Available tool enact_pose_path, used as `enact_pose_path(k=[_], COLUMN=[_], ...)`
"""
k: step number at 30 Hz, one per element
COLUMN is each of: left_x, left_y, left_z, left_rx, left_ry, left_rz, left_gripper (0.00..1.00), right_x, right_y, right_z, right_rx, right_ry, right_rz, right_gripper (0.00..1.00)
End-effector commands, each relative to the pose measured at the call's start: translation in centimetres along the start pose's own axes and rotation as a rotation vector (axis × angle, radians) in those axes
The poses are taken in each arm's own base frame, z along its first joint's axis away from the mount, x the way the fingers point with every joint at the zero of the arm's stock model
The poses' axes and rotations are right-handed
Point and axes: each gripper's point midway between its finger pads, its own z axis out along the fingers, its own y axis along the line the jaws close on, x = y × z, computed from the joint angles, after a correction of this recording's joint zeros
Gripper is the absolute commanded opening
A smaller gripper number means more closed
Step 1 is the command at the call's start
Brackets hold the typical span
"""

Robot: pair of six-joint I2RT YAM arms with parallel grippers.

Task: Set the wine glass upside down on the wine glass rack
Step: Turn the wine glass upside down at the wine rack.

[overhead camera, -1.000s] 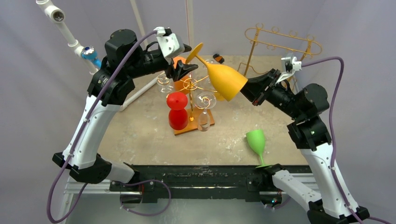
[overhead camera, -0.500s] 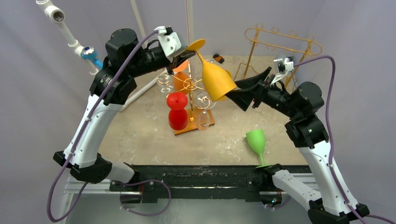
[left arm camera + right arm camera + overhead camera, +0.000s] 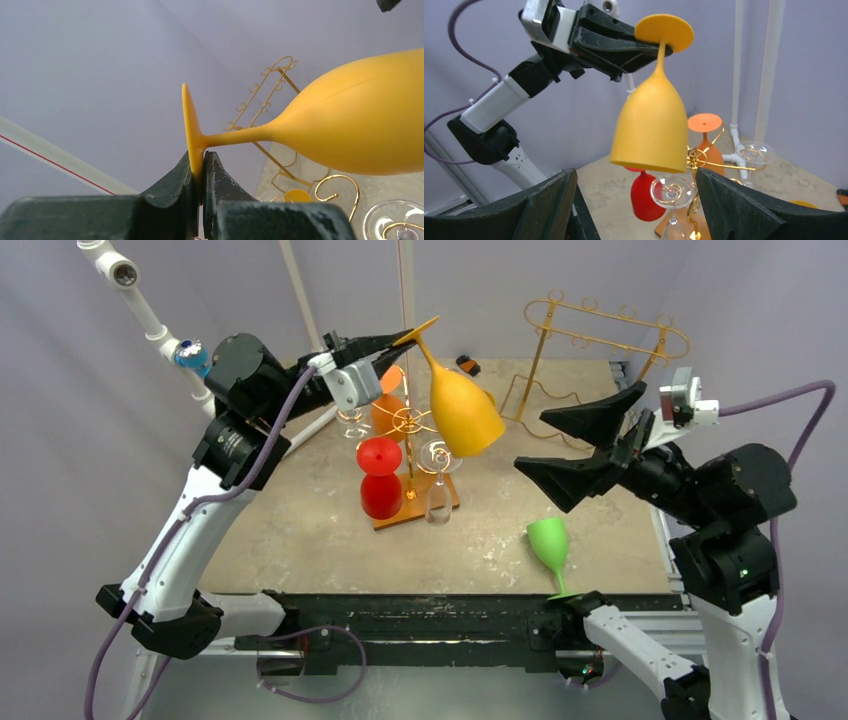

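A yellow wine glass (image 3: 463, 410) hangs bowl down above the table, just right of the gold wine glass rack (image 3: 408, 422). My left gripper (image 3: 402, 339) is shut on the edge of its round foot (image 3: 190, 125), the pads pinching the disc from both sides. In the right wrist view the yellow glass (image 3: 651, 125) hangs ahead of and between the fingers of my right gripper (image 3: 634, 180). That gripper (image 3: 531, 441) stands wide open, to the right of the bowl and clear of it.
The rack holds a red glass (image 3: 380, 475), an orange glass (image 3: 386, 405) and clear glasses (image 3: 438, 475) on a wooden base. A green glass (image 3: 548, 540) leans near the front edge. A second gold rack (image 3: 600, 330) stands at the back right, white pipes (image 3: 150, 320) at the back left.
My right gripper has let go of the yellow bowl, opened wide and drawn back to the right. The left gripper closed on the foot and the glass swung to hang bowl down.
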Motion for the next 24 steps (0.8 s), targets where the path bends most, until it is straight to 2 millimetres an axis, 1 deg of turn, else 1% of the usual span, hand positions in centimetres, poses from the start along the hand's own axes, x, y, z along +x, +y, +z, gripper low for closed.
enact_pose_path(k=[1,2,3,7,9,10,14,17,20,24], left_x=[-5.7,-6.4,-6.6,-6.6,-6.9,-6.5,-6.1,-6.1,-5.9,-5.8], left_y=[0.5,0.7,0.5,-0.6,-0.7,-1.2,-1.6,-1.8,-1.7,-1.8], left_z=[-0.9,-1.0,-1.0,-1.2,-1.3,-1.3,-1.2,-1.2,-1.1,-1.2], left_rx=[0.008,-0.002,0.002,0.036,0.037,0.055,0.065,0.069,0.066,0.066], left_ry=[-0.201,-0.226,-0.235,-0.248,-0.256,-0.242,-0.236,-0.241,-0.236,-0.233], left_rz=[0.265,0.293,0.315,0.397,0.427,0.42,0.442,0.452,0.454,0.453], left_gripper=[0.0,0.0,0.0,0.0,0.0,0.0,0.0,0.0,0.0,0.0], right_x=[-0.7,-0.7,-0.2,0.8,1.0,1.0,1.3,2.7,3.9,4.1], right_y=[0.8,0.7,0.5,-0.5,-0.8,-0.7,0.8,1.9,3.2,3.4], right_z=[1.1,1.7,2.5,5.2,6.2,6.7,8.0,9.2,10.0,10.2], right_rx=[-0.078,-0.095,-0.123,-0.188,-0.214,-0.233,-0.329,-0.386,-0.442,-0.441], right_ry=[0.033,0.044,0.067,0.115,0.133,0.139,0.142,0.184,0.217,0.219], right_rz=[-0.006,0.001,0.02,0.071,0.08,0.079,0.08,0.09,0.099,0.103], right_gripper=[0.99,0.99,0.99,0.99,0.99,0.99,0.99,0.99,0.99,0.99])
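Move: The wine glass's bowl hangs about 12 cm to the right hand's left and 4 cm ahead, near the hand's height. The hub of the wine glass rack is some 20 cm left of that hand, 7 ahead and 11 lower. From the left hand, the hub lies roughly 5 cm back, level sideways and 18 below, and the held wine glass's bowl is about 8 cm back, 8 right and 7 below. The clear glass on the rack is some 12 cm back, 5 right and 24 below the left hand. Still pinching the wine glass by its foot, the left hand draws back about 4 cm, rolling some 20 degrees to bring the bowl beneath the foot. The wide-open right hand sweeps about 11 cm left to the bowl, rising briefly, then going forward and down and easing back near the end, turning some 25 degrees counter-clockwise until its spread fingers straddle the bowl, unclosed. ##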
